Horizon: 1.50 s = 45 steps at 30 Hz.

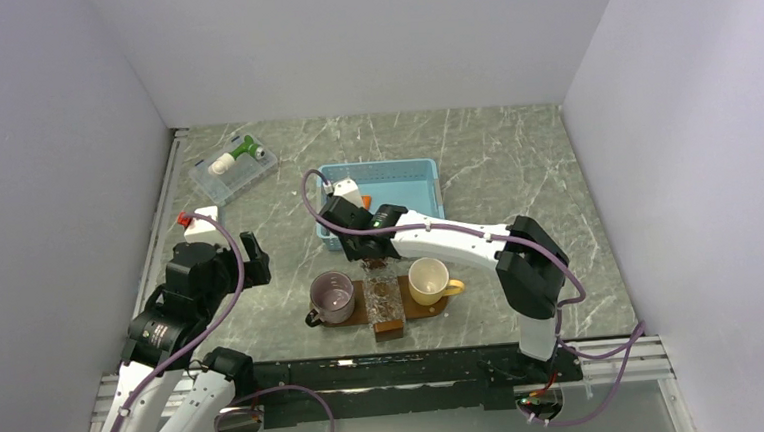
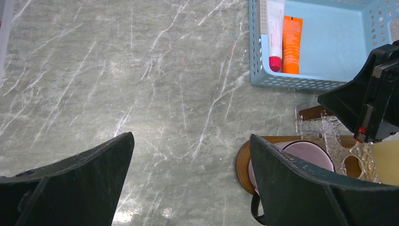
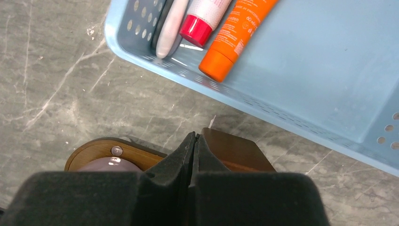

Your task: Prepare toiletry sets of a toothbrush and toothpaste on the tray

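Observation:
The orange toothpaste (image 3: 235,34) lies in the light-blue basket (image 3: 306,70), cap toward the front wall. It also shows in the left wrist view (image 2: 291,44) and partly in the top view (image 1: 367,199). A pale slim handle that looks like the toothbrush (image 3: 168,27) lies at the basket's left wall. The brown tray (image 1: 436,309) sits in front of the basket; its left end shows in both wrist views (image 3: 96,149) (image 2: 241,162). My right gripper (image 3: 194,137) is shut and empty, above the gap between tray and basket. My left gripper (image 2: 190,155) is open and empty over bare table left of the tray.
A white tube with a red cap (image 3: 203,19) lies beside the toothpaste. On the tray stand a pink mug (image 1: 332,297), a clear glass holder (image 1: 387,298) and a yellow mug (image 1: 429,280). A clear box (image 1: 233,171) with a green-and-white item sits at the back left.

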{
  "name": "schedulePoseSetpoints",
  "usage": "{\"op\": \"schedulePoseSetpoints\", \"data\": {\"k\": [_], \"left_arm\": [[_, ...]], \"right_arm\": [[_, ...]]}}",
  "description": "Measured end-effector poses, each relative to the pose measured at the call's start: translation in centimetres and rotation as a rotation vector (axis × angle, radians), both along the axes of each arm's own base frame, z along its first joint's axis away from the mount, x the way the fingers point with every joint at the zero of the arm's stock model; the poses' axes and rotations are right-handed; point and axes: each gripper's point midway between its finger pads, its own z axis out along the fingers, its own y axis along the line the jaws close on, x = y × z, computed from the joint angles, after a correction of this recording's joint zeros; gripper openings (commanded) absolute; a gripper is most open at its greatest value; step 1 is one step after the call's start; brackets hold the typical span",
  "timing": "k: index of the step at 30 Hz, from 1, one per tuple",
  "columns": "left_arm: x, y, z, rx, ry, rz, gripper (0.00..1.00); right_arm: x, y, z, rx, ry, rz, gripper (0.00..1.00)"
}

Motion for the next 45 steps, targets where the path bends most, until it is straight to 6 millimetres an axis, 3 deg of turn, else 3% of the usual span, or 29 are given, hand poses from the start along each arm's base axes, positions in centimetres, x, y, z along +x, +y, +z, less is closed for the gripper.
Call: {"op": "schedulePoseSetpoints", "data": {"k": [19,23,28,32,37,40,45], "left_arm": [[0.0,0.0,0.0,0.0,0.0,0.001,0.99],[0.0,0.0,0.0,0.0,0.0,0.002,0.99],[0.0,0.0,0.0,0.0,0.0,0.002,0.99],[0.0,0.0,0.0,0.0,0.0,0.002,0.99],[0.0,0.0,0.0,0.0,0.0,0.002,0.99],[0.0,0.0,0.0,0.0,0.0,0.002,0.99],[0.0,0.0,0.0,0.0,0.0,0.002,0.99]], "right_arm": [[0.0,-1.4,-1.2,-0.038,0.008,-0.026,0.0],[0.3,-1.2,-0.5,-0.03,-0.004,-0.028,0.0],[0.9,-1.2,2.0,-0.001,-0.049,-0.036,0.0],[1.3,-2.5,4.3,0.023,-0.081,-0.062,0.0],[2.3,-5.9,6.5,0.033,-0.109,-0.13,0.0],[2.4,-7.9,6.3,0.011,-0.105,-0.164,0.0],[1.7,-10.0,4.1,-0.06,-0.064,-0.181,0.0]]}}
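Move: The right hand's shut tips are at the left side of the clear holder's far wooden block, whose middle lies about 4 cm right, 2 cm back and 3 cm lower. Its neighbours, also lower: the purple mug about 5 cm left and 9 cm back, the yellow mug 15 cm right and 7 cm back, the orange tube 7 cm ahead and 2 cm right. From the left hand the block is some 24 cm right, 3 cm ahead, 14 cm below. The right hand's shut fingers push the far block about 1.5 cm right, then hop rightward over it, sinking again. ##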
